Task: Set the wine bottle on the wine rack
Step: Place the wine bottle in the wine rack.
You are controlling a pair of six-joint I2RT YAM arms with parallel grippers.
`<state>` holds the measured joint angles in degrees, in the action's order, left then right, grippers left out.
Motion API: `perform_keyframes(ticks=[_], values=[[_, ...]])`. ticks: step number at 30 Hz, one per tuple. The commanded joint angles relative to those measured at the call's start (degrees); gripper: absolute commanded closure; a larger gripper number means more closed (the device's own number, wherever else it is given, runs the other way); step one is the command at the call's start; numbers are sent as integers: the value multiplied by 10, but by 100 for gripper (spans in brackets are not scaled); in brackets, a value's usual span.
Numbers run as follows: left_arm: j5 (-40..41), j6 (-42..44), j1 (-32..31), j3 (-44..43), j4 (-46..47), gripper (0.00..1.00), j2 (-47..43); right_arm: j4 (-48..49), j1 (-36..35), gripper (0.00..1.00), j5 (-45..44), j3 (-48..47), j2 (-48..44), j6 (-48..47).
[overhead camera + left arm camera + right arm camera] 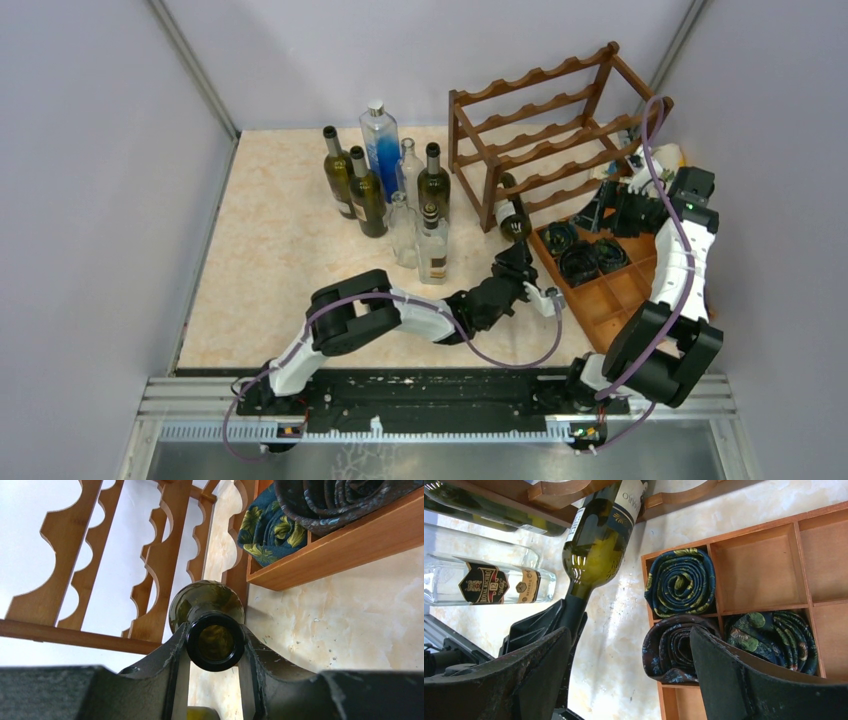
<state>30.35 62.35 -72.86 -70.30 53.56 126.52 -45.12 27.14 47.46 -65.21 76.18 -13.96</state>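
Note:
The wine bottle (515, 222) is dark green with a label and lies tilted, its base end in the lowest tier of the wine rack (560, 110). My left gripper (517, 266) is shut on its neck. In the left wrist view the bottle's open mouth (215, 641) sits between the two fingers of the left gripper (215, 632), with the rack's scalloped rails (160, 555) ahead. The right wrist view shows the bottle (599, 545) from the side. My right gripper (629, 650) is open and holds nothing, hanging over the wooden tray (774, 565); from above the right gripper (603, 205) is right of the rack.
Several upright bottles (390, 185) stand left of the rack. One clear bottle with a dark label (489, 582) is close to the left gripper. The flat compartment tray (620, 300) with rolled ties (580, 262) lies right of the bottle. Walls close in on three sides.

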Motion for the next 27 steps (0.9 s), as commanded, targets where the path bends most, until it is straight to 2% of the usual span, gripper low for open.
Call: perform_keyframes(ticks=[1,8,13,27], values=[[18,-95,4,-10,-46,59,23,1,3,13,15,-3,-22,-13],[30,-181,4,-22,-114,54,37,0,3,13,14,5,-30,-14],[31,-208,4,-26,-128,47,48,1,3,13,15,8,-30,-16],[30,-262,6,-49,-162,35,61,-6,3,13,18,11,-30,-20]])
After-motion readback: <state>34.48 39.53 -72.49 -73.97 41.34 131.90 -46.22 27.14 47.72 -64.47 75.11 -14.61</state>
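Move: Just ahead of the left hand, which still grips the bottle neck with the body already reaching into the rack, lies the front cradle at the bottom-left of the wine rack, about 12 cm forward and 6 cm lower. A clear whisky bottle stands about 17 cm to this hand's left, level with it; the nearest rolled tie lies some 7 cm forward, 9 cm right and 10 cm down. From the idle right hand the cradle is about 9 cm forward, 16 cm left and 13 cm down. Letting go of the wine bottle's neck, the left hand opens its fingers from under half to nearly two-thirds wide. It first eases forward barely 1 cm while starting to sink, then drops faster, some 8 cm down in all, in front of the rack. The wrist tips the fingers down by roughly 15–20 degrees, and they end clear of the neck on its left side. ##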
